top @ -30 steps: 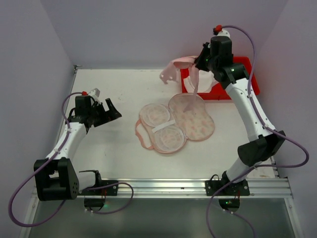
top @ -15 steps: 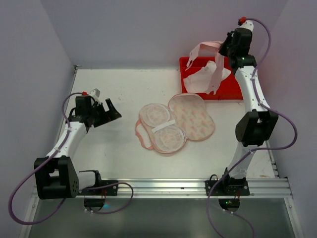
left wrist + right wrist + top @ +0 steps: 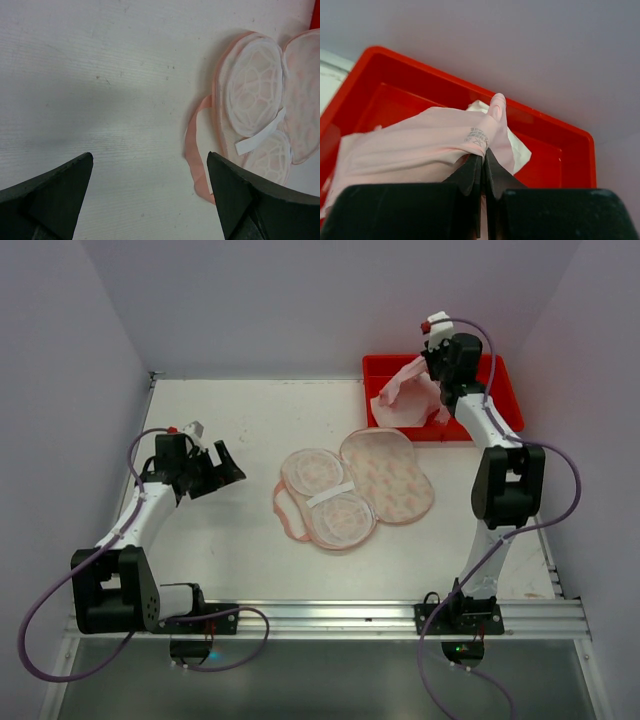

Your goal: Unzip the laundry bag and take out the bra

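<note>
The laundry bag [image 3: 355, 490] lies unzipped and spread flat mid-table, with its printed half [image 3: 392, 475] to the right and a pink loop [image 3: 284, 512] at its left edge. The pale pink bra [image 3: 400, 400] hangs over the red tray [image 3: 505, 380], and my right gripper [image 3: 436, 378] is shut on its fabric. In the right wrist view the closed gripper [image 3: 483, 152] pinches the bra [image 3: 420, 145] near a printed label, with the tray [image 3: 555, 160] below. My left gripper [image 3: 228, 468] hovers open, left of the bag. In its own view the left gripper [image 3: 150, 157] is empty above bare table beside the bag [image 3: 255, 90].
The red tray stands at the table's back right corner against the rear wall. Side walls close in the table left and right. A metal rail with the arm bases [image 3: 330, 618] runs along the near edge.
My right arm has carried the bra from above the tray's left edge, up and rightward, then down into the tray. The left arm and the bag have not moved.
</note>
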### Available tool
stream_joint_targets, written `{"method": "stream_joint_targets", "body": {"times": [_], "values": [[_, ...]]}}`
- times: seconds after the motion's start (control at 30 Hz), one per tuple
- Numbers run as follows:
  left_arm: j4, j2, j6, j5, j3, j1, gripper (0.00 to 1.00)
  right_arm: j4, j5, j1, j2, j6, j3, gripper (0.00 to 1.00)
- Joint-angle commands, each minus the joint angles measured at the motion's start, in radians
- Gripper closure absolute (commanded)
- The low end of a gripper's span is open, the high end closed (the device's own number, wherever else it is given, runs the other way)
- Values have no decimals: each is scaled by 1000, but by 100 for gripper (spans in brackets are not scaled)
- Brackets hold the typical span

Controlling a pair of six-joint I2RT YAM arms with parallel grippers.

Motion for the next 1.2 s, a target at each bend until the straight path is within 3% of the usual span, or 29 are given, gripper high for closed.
{"method": "stream_joint_targets", "body": {"times": [0.0,0.1,0.23,0.33,0.37,0.4,0.47,0.53,0.63,0.73,0.77,0.87,1.0,1.17], "values": [[6,2,15,-8,-5,9,0,201,21,-2,-19,-243,-25,100],[8,3,15,-11,-6,9,0,224,20,-1,21,-317,-14,99],[5,6,17,-16,-5,9,0,272,41,-1,57,-383,-31,82],[5,6,17,-16,-5,9,0,284,46,1,67,-403,-55,77],[5,6,17,-14,-5,9,0,300,66,4,62,-400,-66,70],[6,6,17,-8,-3,9,0,316,73,5,36,-369,-98,51],[6,6,17,-1,-3,9,0,292,75,18,-14,-332,-121,34],[8,5,17,16,-2,9,0,234,52,39,-95,-259,-120,21],[8,0,18,30,-2,9,0,99,78,73,-169,-138,-80,12],[8,-9,18,42,-6,9,0,-70,104,116,-252,23,-32,6],[9,-14,18,44,-6,9,0,-192,94,130,-287,66,-23,5],[11,-24,17,45,-5,9,0,-317,52,223,-337,210,-58,4],[9,-41,17,39,-2,9,0,-348,-18,349,-395,495,-265,4],[6,-60,17,16,-2,9,0,-364,-60,490,-335,684,-416,9]]}}
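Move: The red box that the right hand is carrying the pink bra to lies under it: the middle of the box is about 9 cm to the right, 2 cm back and some 21 cm lower, so the hand is over the left half of the box. The opened laundry bag lies on the table about 30 cm back, 16 cm to the left and 24 cm lower. From the idle left hand, the box is roughly 27 cm ahead, 59 cm to the right and 6 cm lower. The pink bra, still pinched and hanging over the red box, is edged forward and slightly down by a couple of centimetres while the right wrist rolls left side down some 20 degrees; the fingers open wide and let go. Empty, the right hand then swings left and back, about 30 cm, arching up and sinking again over the laundry bag as the wrist rolls back and the fingers tip down. ##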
